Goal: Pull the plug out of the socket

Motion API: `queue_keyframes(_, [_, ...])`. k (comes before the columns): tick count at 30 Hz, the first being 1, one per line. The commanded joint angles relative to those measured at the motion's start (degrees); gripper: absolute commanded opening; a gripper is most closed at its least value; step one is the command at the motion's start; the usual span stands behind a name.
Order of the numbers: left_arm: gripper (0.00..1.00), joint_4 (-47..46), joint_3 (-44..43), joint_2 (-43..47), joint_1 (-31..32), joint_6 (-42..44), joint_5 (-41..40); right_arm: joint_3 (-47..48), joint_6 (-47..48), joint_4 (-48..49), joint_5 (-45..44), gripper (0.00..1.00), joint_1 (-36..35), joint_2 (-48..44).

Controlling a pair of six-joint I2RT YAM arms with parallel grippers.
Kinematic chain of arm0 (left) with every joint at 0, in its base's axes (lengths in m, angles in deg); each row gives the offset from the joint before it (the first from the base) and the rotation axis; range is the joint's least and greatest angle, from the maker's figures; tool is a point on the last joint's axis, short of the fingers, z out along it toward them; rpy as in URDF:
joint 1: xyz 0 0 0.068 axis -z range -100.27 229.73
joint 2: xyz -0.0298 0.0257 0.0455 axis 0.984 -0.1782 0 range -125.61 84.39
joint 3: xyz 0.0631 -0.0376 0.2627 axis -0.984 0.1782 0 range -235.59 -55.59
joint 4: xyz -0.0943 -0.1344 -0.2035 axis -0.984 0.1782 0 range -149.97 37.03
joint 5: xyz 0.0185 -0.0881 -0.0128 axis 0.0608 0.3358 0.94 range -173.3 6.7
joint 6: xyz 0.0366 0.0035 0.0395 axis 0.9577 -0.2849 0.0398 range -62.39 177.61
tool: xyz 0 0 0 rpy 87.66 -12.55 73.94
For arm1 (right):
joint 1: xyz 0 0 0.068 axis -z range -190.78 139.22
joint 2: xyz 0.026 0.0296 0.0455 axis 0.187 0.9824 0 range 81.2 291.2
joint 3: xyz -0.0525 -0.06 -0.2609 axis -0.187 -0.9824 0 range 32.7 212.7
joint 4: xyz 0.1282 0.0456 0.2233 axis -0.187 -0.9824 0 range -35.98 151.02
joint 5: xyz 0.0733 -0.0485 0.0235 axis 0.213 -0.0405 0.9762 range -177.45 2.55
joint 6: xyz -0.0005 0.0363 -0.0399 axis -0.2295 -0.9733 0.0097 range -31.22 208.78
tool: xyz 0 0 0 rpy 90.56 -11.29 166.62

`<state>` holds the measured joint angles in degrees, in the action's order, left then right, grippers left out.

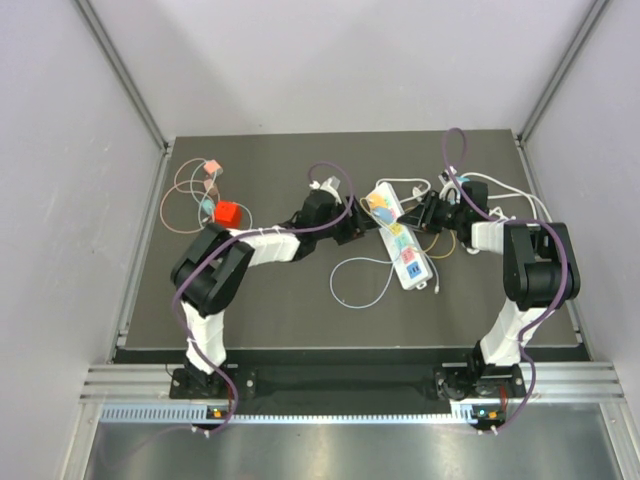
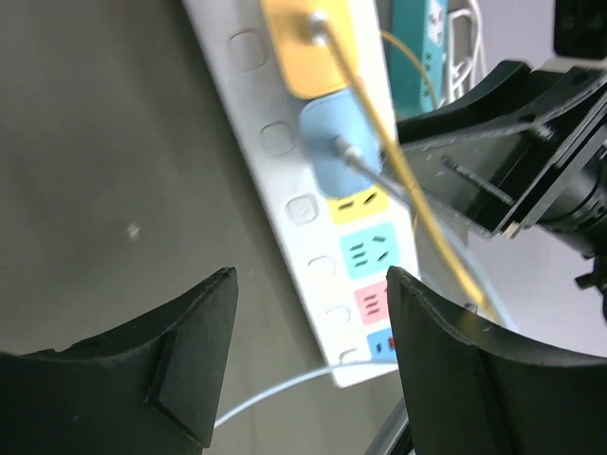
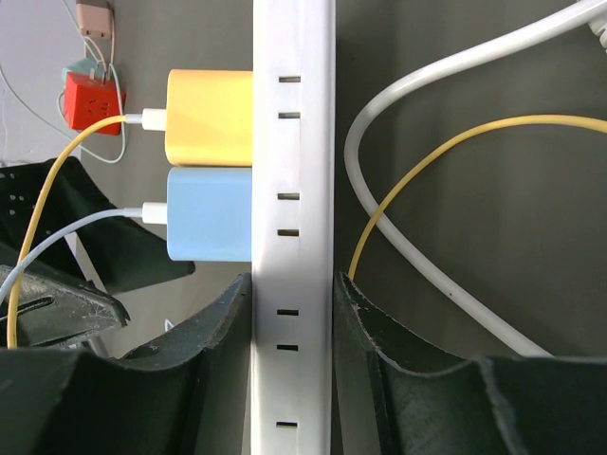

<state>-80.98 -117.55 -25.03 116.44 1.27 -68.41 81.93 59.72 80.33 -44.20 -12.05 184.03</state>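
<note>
The socket is a white power strip (image 1: pixel 404 248) with coloured outlets, lying at mid-table. A yellow plug (image 3: pixel 209 116) and a blue plug (image 3: pixel 209 213) sit side by side in its far end, also seen as the yellow plug (image 2: pixel 299 47) and blue plug (image 2: pixel 332 142) in the left wrist view. My right gripper (image 3: pixel 292 284) is shut on the strip's body (image 3: pixel 294 161), just short of the blue plug. My left gripper (image 2: pixel 311 284) hangs open above the strip's (image 2: pixel 285 180) left edge, nearer its free outlets, with nothing between its fingers.
A red cube adapter (image 1: pixel 227 212) and small pink plugs (image 1: pixel 210 168) with thin wires lie at the left. A white cable loop (image 1: pixel 360 285) lies to the left of the strip. A thick white cable (image 3: pixel 427 275) and a yellow cable (image 3: pixel 427 152) run to its right.
</note>
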Motion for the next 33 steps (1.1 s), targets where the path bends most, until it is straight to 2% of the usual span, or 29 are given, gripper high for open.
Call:
queue_keyframes(1, [0.69,-7.72,-4.13,-1.84,0.91,-2.81,-2.33,1.57,-1.09,5.03,2.2,0.0,0.84,-0.87])
queue_keyframes(12, [0.69,-9.31,-9.5,-7.55,1.96,-6.06,-6.45,1.66,-1.35,5.21,2.2,0.0,0.84,-0.87])
queue_keyframes(20, [0.65,-7.11,-15.21,-11.86,3.63,-6.77,-9.27,1.57,-1.35,5.21,2.02,0.0,0.75,-0.87])
queue_keyframes(24, [0.58,-2.64,-19.06,-13.18,4.42,-4.58,-10.85,1.48,-1.35,5.21,1.67,0.0,0.75,-0.96])
queue_keyframes(29, [0.38,6.24,-22.95,-13.8,5.65,1.84,-14.36,1.39,-0.91,4.86,1.14,0.0,0.75,-1.4])
queue_keyframes(33, [0.4,8.88,-24.53,-14.15,5.66,3.95,-16.91,1.48,-0.56,4.68,0.97,0.0,0.84,-1.49])
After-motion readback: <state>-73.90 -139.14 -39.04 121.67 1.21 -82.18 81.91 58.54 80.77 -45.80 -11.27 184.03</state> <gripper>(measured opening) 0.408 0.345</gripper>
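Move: The blue plug, still seated in the white power strip, lies about 6 cm ahead of the left hand, 6 cm to its right and a centimetre below. The yellow plug beside it is some 10 cm ahead and 4 cm right. The strip's middle is roughly 10 cm right and 1 cm ahead, about 3 cm lower. From the right hand, already gripping the strip, the blue plug is about 2 cm ahead, 4 cm left and 1 cm higher. The blue plug gets the left hand's open fingers brought over it, forward and right in about equal parts, roughly 8 cm in all and almost level, turning slightly counter-clockwise. Near the end of the reach the fingers close and pinch the plug by its sides. The right hand keeps its grip on the strip and shifts about 1 cm right and forward. ##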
